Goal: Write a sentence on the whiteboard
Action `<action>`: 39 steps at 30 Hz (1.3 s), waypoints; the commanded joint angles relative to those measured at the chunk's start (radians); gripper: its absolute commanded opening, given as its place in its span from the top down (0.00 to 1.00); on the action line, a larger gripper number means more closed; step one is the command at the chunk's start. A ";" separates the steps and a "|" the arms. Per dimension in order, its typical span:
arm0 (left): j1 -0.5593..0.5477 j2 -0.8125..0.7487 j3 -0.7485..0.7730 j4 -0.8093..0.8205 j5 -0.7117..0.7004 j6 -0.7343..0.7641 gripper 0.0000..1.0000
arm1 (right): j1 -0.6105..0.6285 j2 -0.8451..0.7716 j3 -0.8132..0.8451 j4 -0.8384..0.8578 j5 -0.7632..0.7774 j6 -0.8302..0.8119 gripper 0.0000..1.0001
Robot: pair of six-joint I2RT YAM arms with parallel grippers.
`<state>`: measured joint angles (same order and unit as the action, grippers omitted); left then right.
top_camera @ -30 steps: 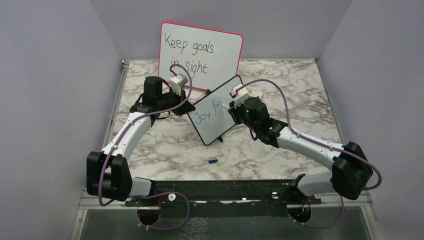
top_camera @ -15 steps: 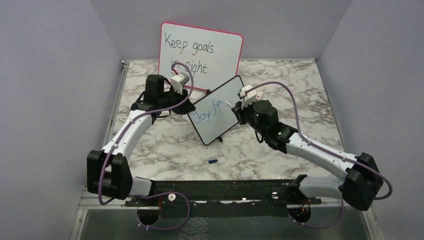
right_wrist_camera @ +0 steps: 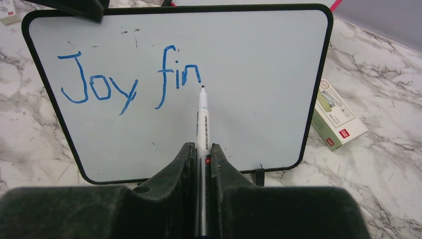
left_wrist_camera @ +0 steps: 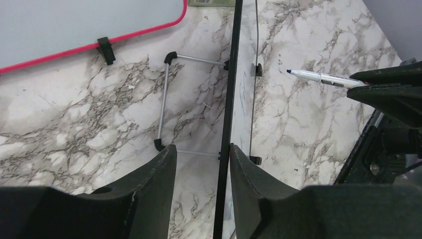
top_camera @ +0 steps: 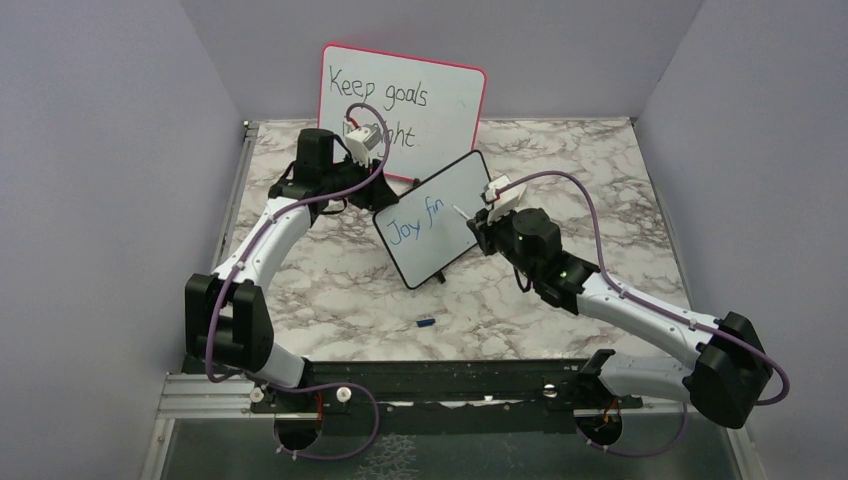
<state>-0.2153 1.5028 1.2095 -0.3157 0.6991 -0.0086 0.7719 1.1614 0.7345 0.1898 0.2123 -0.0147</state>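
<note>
The black-framed whiteboard (top_camera: 440,215) stands tilted on its little feet mid-table. Its face (right_wrist_camera: 249,74) carries the sentence (right_wrist_camera: 129,82) in blue, reading "Joy fin". My right gripper (right_wrist_camera: 201,149) is shut on a white marker (right_wrist_camera: 202,119). The marker's tip sits just below the "n". My left gripper (left_wrist_camera: 201,152) is open and straddles the board's top-left edge (left_wrist_camera: 230,99). The frame lies close to the right finger, with a wide gap to the left finger. From above, the left gripper (top_camera: 362,200) is at the board's left corner and the right gripper (top_camera: 478,222) is in front of its face.
A pink-framed whiteboard (top_camera: 400,100) with black writing leans against the back wall. The small board's wire stand (left_wrist_camera: 161,104) rests on the marble behind it. A small box (right_wrist_camera: 336,119) lies right of the board. A blue cap (top_camera: 425,323) lies near the front.
My left gripper has opened off the board's edge and its arm has drawn back and up. The right arm shifted right and slightly away; the writing is unchanged.
</note>
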 commanded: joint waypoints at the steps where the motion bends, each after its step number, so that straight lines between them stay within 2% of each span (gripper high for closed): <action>1: -0.029 0.058 0.069 0.020 0.066 -0.025 0.56 | -0.005 -0.031 -0.012 0.042 0.022 0.012 1.00; 7: -0.050 0.117 0.114 0.020 0.096 -0.027 0.57 | -0.006 -0.041 -0.014 0.039 0.026 0.010 1.00; 10: -0.052 0.131 0.121 0.013 0.116 -0.018 0.61 | -0.005 -0.043 -0.012 0.034 0.028 0.010 0.99; 22: -0.052 0.151 0.142 -0.134 0.151 0.122 1.00 | -0.004 -0.043 -0.001 0.016 0.022 0.010 1.00; 31: -0.041 0.168 0.222 -0.340 0.146 0.254 1.00 | -0.004 -0.066 -0.004 -0.006 -0.001 0.012 1.00; 39: -0.032 0.175 0.239 -0.405 0.146 0.301 1.00 | -0.004 -0.075 -0.010 -0.008 -0.036 -0.025 0.99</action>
<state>-0.2539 1.6592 1.4281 -0.6357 0.8352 0.2028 0.7704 1.1046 0.7296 0.1818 0.2146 -0.0170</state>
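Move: The spot on the black-framed whiteboard's top edge that the left fingers will grip lies about 4 cm to their right and 1 cm below. "Joy" sits some 7 cm below that hand, 3 cm back and 2 cm right, with "fin" level with it ahead, 8 cm right and 7 cm down. From the right hand, the blank after "fin" is about 6 cm ahead, 5 cm left and 1 cm below. The green-white box is roughly 12 cm ahead of it, 11 cm right and 11 cm down. The left fingers pinch shut on the whiteboard's top edge after sliding open about 3.5 cm to the right along it. Still gripping, the left hand draws back some 2 cm and slightly left, turning about 10 degrees clockwise. The right hand keeps its hold on the marker, already clear of the surface, and rises a little under 2 cm, pausing on the way. ##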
